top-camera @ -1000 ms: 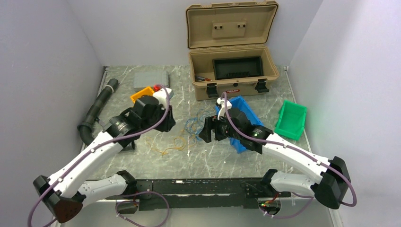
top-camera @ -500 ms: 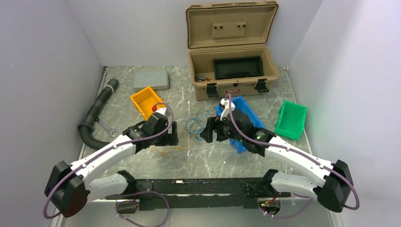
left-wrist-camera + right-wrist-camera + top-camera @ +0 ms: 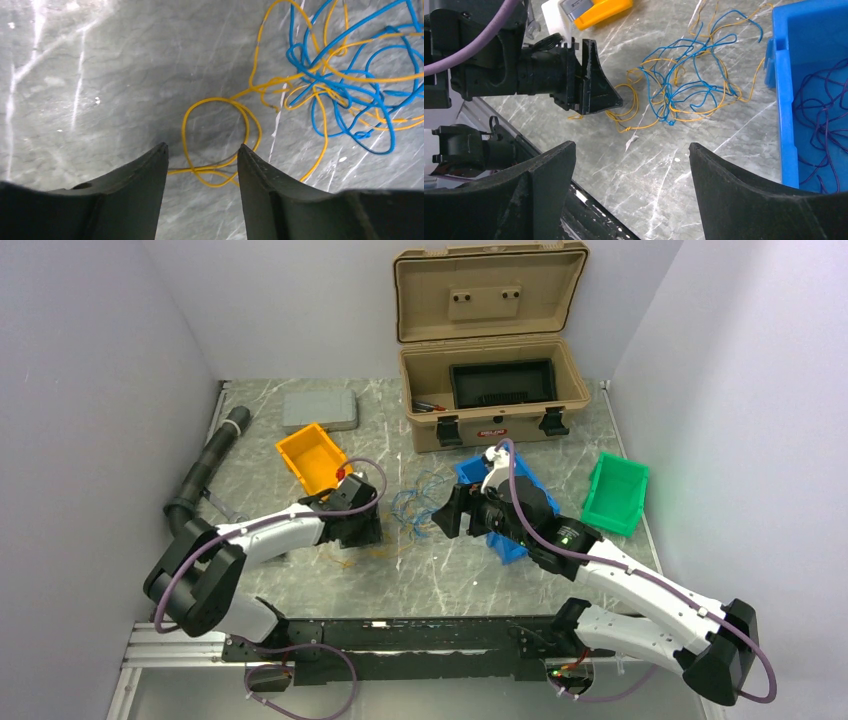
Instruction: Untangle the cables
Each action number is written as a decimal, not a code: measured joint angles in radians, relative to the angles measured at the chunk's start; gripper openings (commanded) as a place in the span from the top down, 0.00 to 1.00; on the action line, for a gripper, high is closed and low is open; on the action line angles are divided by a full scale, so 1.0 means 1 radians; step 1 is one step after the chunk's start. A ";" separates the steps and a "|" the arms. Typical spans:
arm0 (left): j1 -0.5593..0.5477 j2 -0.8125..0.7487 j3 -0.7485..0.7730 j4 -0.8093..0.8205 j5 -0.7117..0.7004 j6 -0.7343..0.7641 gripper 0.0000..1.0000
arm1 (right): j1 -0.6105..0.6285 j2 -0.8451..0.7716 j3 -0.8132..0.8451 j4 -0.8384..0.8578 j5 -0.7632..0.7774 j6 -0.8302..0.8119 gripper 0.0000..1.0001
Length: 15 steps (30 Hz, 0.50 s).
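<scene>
The cables [image 3: 413, 502] lie as a loose tangle of blue and orange-yellow wires on the marble table between the two arms. They also show in the left wrist view [image 3: 340, 85] and the right wrist view [image 3: 684, 90]. A yellow loop [image 3: 215, 135] trails out of the tangle. My left gripper [image 3: 202, 152] is open low over the table, its fingers straddling the loop's near strands. My right gripper [image 3: 631, 150] is open and empty, hovering right of the tangle. Thin dark purple wires [image 3: 819, 115] lie in the blue bin [image 3: 786, 100].
An orange bin [image 3: 310, 455] stands behind the left gripper [image 3: 360, 525]. A green bin [image 3: 615, 492] is at the right. The open tan toolbox [image 3: 490, 390] is at the back, with a grey pad [image 3: 320, 410] to its left. A black hose [image 3: 205, 465] runs along the left edge.
The left arm moved straight down to the table at the yellow loop, and its jaws opened. The right gripper drifted slightly right and stayed open.
</scene>
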 measured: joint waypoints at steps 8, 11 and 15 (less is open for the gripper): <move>-0.043 0.068 0.020 0.072 0.022 -0.050 1.00 | 0.000 -0.005 -0.011 -0.007 0.021 0.000 0.15; -0.048 0.045 0.020 0.048 0.015 -0.042 1.00 | 0.000 -0.005 -0.017 -0.007 0.021 0.000 0.15; -0.043 -0.043 0.042 -0.030 -0.018 0.015 1.00 | 0.000 -0.005 -0.034 -0.006 0.020 -0.002 0.15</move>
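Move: The yellow cable's small loop lies just under my left fingertips, its middle about 1 cm ahead, 1 cm to the right and 2 cm below. The blue cable tangle sits some 7 cm farther out and 10 cm to the right of that hand, and the orange bin roughly 18 cm ahead and 11 cm to its left. From my right hand the loop is about 14 cm left, 3 cm ahead and 20 cm below. I close my left fingers from about two-thirds open to shut while sliding that hand some 2.5 cm right, almost level and just above the table, across the yellow loop, so they pinch one of its strands. Then I lift about 3 cm, easing back a little to the left, with the fingers kept shut and pointing down. ##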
